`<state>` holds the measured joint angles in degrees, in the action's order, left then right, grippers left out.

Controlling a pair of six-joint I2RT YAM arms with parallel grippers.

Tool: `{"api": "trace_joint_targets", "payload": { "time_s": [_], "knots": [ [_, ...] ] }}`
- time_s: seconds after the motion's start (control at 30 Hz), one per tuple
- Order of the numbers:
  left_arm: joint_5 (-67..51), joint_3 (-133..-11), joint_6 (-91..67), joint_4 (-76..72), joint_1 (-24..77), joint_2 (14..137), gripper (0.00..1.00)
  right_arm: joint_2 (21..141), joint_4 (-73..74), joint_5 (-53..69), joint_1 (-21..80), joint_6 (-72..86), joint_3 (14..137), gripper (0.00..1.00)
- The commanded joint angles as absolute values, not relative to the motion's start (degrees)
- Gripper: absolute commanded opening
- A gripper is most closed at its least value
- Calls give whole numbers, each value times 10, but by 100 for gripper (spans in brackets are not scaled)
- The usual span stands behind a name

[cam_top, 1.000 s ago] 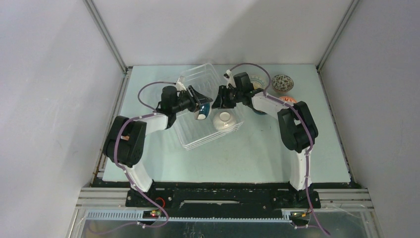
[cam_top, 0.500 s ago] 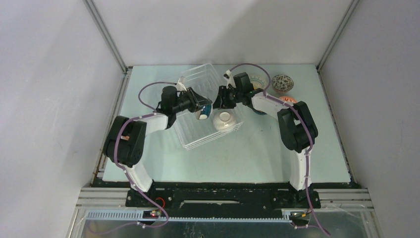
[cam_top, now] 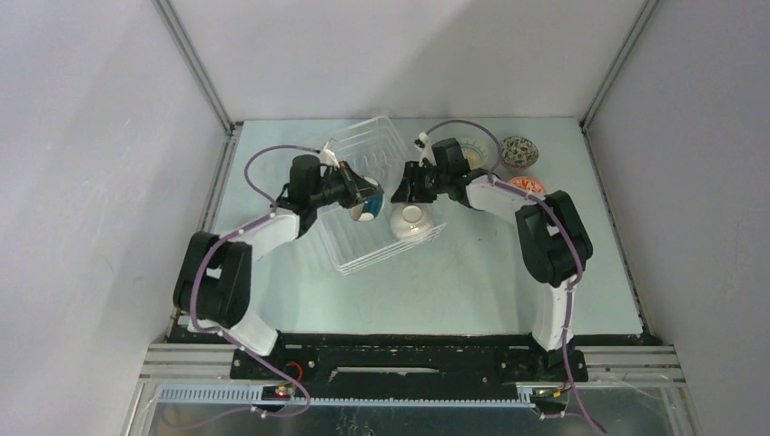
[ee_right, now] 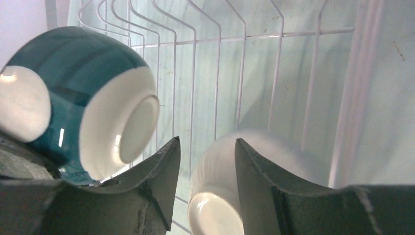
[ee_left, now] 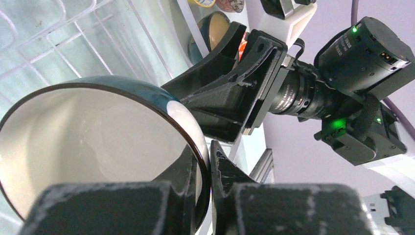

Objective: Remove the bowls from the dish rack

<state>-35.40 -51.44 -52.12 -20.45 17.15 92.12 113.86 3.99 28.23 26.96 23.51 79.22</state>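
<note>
The white wire dish rack point(cam_top: 345, 254) stands in the middle of the table. My left gripper point(cam_top: 367, 193) reaches into it from the left and is shut on the rim of a dark teal bowl point(cam_top: 371, 211). In the left wrist view the teal bowl's point(ee_left: 98, 147) dark rim is pinched between my fingers point(ee_left: 230, 181). My right gripper point(cam_top: 406, 188) hangs open inside the rack, just above a plain white ribbed bowl point(cam_top: 410, 221). In the right wrist view the white bowl point(ee_right: 220, 196) lies on its side below my open gripper point(ee_right: 206, 147), and the teal bowl point(ee_right: 73, 98) is at the left.
A speckled bowl point(cam_top: 518, 151), a red-patterned bowl point(cam_top: 528, 183) and a pale bowl point(cam_top: 472, 145) sit on the table right of the rack. The rack's tines point(ee_right: 240, 58) rise behind both bowls. The two grippers are close together inside the rack.
My left gripper has closed onto the teal bowl's rim and its arm has drawn back a little to the left. The right gripper has shifted slightly and stays open.
</note>
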Motion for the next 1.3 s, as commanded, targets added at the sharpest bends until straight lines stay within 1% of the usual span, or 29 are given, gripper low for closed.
{"api": "trace_joint_targets", "payload": {
  "time_s": [0.0,0.13,0.23,0.3,0.37,0.43,0.53,0.67,0.8,1.03,1.13,1.27],
  "knots": [
    [-334,-574,-441,-134,174,836,0,1074,25,247,263,233,773,53],
    [-294,-620,-366,13,171,780,0,1038,16,225,266,226,753,53],
    [-192,-651,-306,134,170,716,0,1012,12,197,273,214,736,54],
    [-116,-657,-285,185,168,676,0,998,11,177,279,205,727,54],
    [-49,-646,-281,215,163,638,0,987,11,162,285,199,722,54],
    [44,-615,-305,225,157,588,0,979,10,150,290,196,717,54],
    [122,-565,-324,237,148,530,0,977,7,137,294,193,709,54],
    [201,-540,-367,309,145,487,0,978,6,123,296,197,698,54],
    [250,-531,-433,393,143,475,0,977,-19,114,297,204,689,54],
    [196,-506,-471,454,141,488,0,971,-22,97,300,207,682,53],
    [199,-470,-499,448,141,487,0,966,-28,94,301,208,678,53],
    [188,-448,-503,411,141,525,0,957,-37,81,309,202,669,53]
  ]
}}
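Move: The left hand, holding the teal-and-white bowl by its rim over the dish rack, has free table to reach about 24 cm to its left, 17 cm back and 15 cm below. The red patterned bowl stands some 31 cm left and 12 cm back of that hand; the rack's middle lies about 2 cm left, 1 cm back and 11 cm below it. From the right hand the white bowl is roughly 3 cm right, 5 cm back and 7 cm down. Keeping its pinch on the teal-and-white bowl's rim, the left hand lifts some 12 cm and swings left and back out of the rack, about 21 cm left and 13 cm back in all, then sinks beside the red patterned bowl to slightly below its starting height, while its fingers turn counter-clockwise from forward-right and nearly level to forward and about 45 degrees down. The empty right hand, fingers staying about half open, backs off upward and to the right, rising about 6 cm and settling some 4 cm higher, where it waits above the white bowl. ##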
